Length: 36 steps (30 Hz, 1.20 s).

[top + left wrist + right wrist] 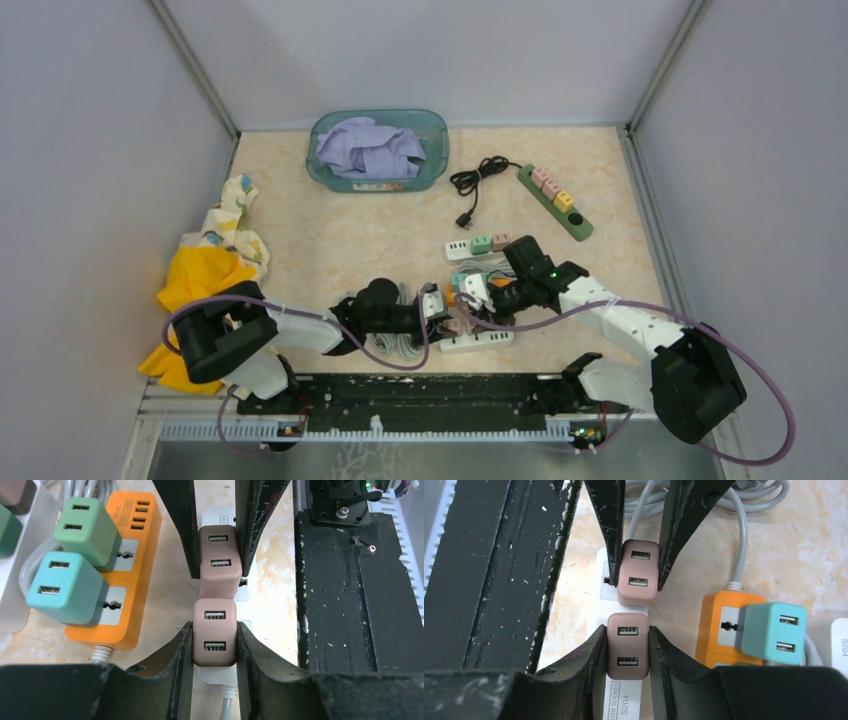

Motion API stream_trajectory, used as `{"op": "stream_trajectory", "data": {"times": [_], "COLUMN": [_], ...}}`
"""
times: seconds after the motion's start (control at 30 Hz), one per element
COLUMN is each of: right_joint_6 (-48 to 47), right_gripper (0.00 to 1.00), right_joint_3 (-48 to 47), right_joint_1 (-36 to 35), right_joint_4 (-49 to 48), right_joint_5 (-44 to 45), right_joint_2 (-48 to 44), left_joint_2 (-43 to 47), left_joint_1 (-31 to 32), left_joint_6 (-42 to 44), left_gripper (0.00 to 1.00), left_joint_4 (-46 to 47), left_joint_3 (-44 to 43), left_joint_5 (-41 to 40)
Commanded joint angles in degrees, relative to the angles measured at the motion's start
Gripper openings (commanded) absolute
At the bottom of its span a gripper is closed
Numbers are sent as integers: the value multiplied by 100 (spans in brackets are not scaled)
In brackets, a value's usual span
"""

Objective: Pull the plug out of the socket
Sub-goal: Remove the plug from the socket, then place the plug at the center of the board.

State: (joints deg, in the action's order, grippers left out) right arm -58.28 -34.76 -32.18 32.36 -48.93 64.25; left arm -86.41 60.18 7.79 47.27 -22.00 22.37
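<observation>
Two pink USB plugs stand side by side in a white socket strip [220, 676] near the table's front edge [478, 341]. My left gripper [215, 627] is shut on the pink plug [215, 635] at the strip's cable end. My right gripper [626, 630] is shut on the neighbouring pink plug [628, 647], beside the strip's label [622, 702]. Each wrist view shows the other arm's black fingers [176, 525] [606, 520] clamped on the far plug [220, 560] [638, 572]. From above, both grippers [438, 308] [478, 292] meet over the strip.
An orange strip [134, 540] with a teal plug [62, 587] and a green plug [85, 527] lies just beside it. The black base rail [345, 590] runs close on the other side. Further back lie another white strip [470, 247], a green strip [555, 201], a black cable [475, 180], a teal basin [378, 150] and cloths [205, 275].
</observation>
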Motion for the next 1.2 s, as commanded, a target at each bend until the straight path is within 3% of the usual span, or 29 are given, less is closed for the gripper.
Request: {"op": "stream_trajectory", "data": {"times": [0.0,0.1,0.23,0.3,0.43,0.53,0.57,0.63,0.7,0.77,0.83,0.93,1.03,1.1,1.17], "right_joint_6": [708,945,275,-103,82,-181,-386,-697,-435,254,1129,2694,5507,7709,9311], "right_gripper": [0,0,0,0,0,0,0,0,0,0,0,0,0,0,0], "right_joint_3": [-286,-380,-222,-97,-394,-1116,-1256,-1315,-1227,-1136,-1197,-1184,-748,-439,-205], "right_joint_1": [-244,-128,587,537,68,428,683,1183,1543,1727,1761,1868,1950,1989,2171], "right_joint_4": [-786,-861,-241,4,13,1070,1433,1812,1593,1050,646,-297,-2499,-4198,-5263], "right_joint_5": [-516,-106,-415,-1017,-937,-918,-1050,-1413,-1600,-1745,-1940,-2621,-3004,-2561,-2219], "right_joint_2": [146,135,-416,-544,-81,14,-116,-425,-780,-1010,-981,-875,-834,-783,-756], "left_joint_2": [-253,-302,-282,-298,-359,-147,-4,341,735,1084,1392,1846,2311,2596,2836], "left_joint_1": [32,62,106,124,132,134,133,134,134,134,134,134,133,125,112], "left_joint_6": [102,99,94,140,198,91,5,-268,-445,-591,-694,-872,-1443,-2016,-2475], "left_gripper": [1,1,1,1,1,2,8,32,55,72,82,88,100,100,100], "left_joint_4": [-489,-534,-619,-658,-796,-854,-854,-673,-517,-499,-574,-587,-532,-533,-706], "left_joint_3": [-59,-103,-127,-152,-251,-260,-230,-143,-67,-47,-74,-75,-35,-30,-87], "left_joint_5": [68,33,7,24,29,-149,-241,-400,-458,-570,-679,-922,-1595,-2199,-2735]}}
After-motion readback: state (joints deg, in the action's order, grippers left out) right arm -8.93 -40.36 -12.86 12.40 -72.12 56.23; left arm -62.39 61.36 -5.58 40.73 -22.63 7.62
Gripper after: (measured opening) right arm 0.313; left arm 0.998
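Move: The right fingers already pinch the right-hand pink plug, at the hand point, over the white strip, whose middle lies some 4 cm below and 2 cm nearer the base. The left fingers already hold the other pink plug, about 5 cm left of the right hand and 1 cm back; the right-hand plug is 5 cm right of the left hand and 1 cm ahead. From the right hand, the teal plug stands some 8 cm ahead, 3 cm left; the orange strip is 6 cm ahead, 1 cm right and 3 cm lower. Keeping its pinch on the right-hand pink plug, the right hand rocks it a centimetre or so, then pulls it up off the white strip, rising about 14 cm and drifting 4 cm forward over the orange strip while its fingers tip upward and swing clockwise. The left hand holds the other plug meanwhile, then opens wide, lets go and lifts clear about 13 cm. ##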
